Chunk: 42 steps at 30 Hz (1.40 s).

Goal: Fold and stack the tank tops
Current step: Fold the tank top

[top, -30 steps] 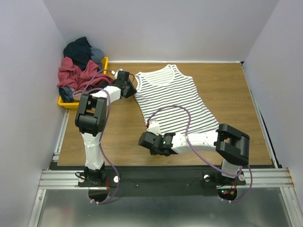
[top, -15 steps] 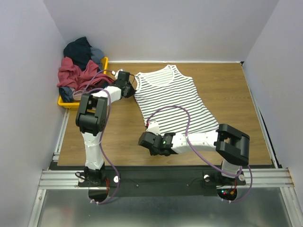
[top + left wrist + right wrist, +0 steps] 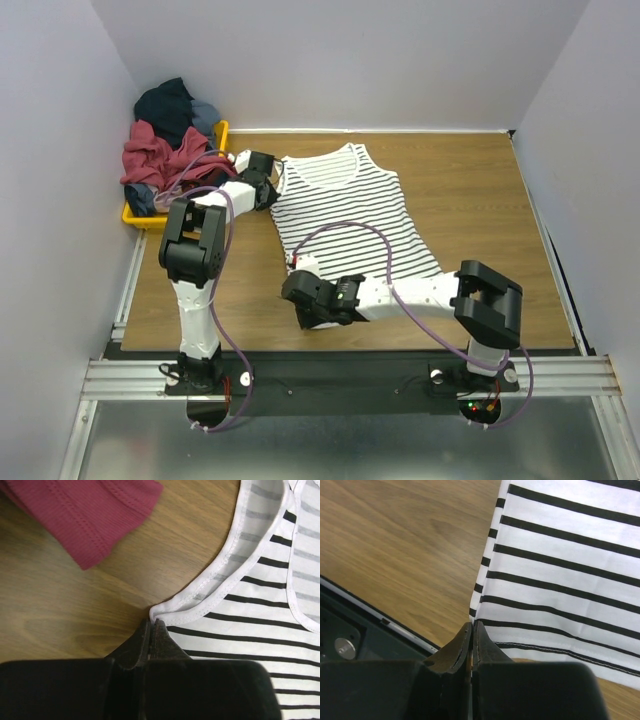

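One tank top (image 3: 350,215), white with thin dark stripes, lies flat on the wooden table, neckline toward the far wall. My left gripper (image 3: 270,187) is shut on its left underarm corner; the left wrist view shows the tips (image 3: 153,625) pinched on the white edge at the bottom of the armhole (image 3: 200,611). My right gripper (image 3: 300,275) is shut on the near-left hem corner. In the right wrist view the closed tips (image 3: 472,625) meet the striped cloth (image 3: 560,565) at that corner.
A yellow tray (image 3: 222,135) at the far left holds a heap of maroon, dark and blue clothes (image 3: 160,150). A maroon cloth (image 3: 95,515) hangs onto the table close to my left gripper. The table's near edge and metal rail (image 3: 370,615) lie just behind my right gripper.
My left gripper has closed on the underarm corner. Both grippers and the striped top have shifted to the left across the table.
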Each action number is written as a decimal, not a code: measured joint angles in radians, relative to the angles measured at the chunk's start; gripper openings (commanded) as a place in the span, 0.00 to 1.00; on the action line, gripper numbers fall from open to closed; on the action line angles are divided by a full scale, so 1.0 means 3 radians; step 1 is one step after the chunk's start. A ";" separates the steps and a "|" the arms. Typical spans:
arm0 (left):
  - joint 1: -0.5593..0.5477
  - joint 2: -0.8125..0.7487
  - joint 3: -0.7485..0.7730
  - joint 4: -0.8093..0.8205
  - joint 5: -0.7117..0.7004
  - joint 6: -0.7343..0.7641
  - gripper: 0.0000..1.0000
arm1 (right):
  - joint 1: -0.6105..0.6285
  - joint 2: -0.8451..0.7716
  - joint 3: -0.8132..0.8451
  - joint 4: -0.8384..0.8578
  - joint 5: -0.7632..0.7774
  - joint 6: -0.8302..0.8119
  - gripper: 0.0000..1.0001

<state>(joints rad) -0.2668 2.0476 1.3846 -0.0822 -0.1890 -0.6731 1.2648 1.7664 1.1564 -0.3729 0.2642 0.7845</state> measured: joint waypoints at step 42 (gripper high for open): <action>-0.0847 0.0829 0.1912 -0.0777 -0.0350 -0.0058 0.00 | -0.0638 -0.1308 -0.1401 0.0224 0.0153 0.0413 0.03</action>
<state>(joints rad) -0.5209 2.2963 1.9583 -0.3153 -0.2939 -0.6907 1.0733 1.3739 0.7361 -0.3058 0.3099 0.9085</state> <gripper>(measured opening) 0.037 0.056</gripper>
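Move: The left hand, nearly down on the table, already pinches the tank top's left armhole edge; the bottom of the neckline lies about 15 cm to its right and 5 cm farther out, with the red cloth's end some 8 cm left and 6 cm ahead. The right hand, a few centimetres up, already holds the near left hem corner; the mid hem is about 12 cm right and 4 cm ahead, the dark rail 6 cm straight back. Both hands keep their pinch and, after drifting on left by about a centimetre, lift the tank top's left side and carry it right over its body, the left arching some 11 cm up and 15 cm across, slightly forward, towards the neckline. The right makes a lower arc, about 5 cm up and 12 cm right along the hem and a little forward, turning roughly 20 degrees clockwise as it sinks, while the left comes down only halfway. ##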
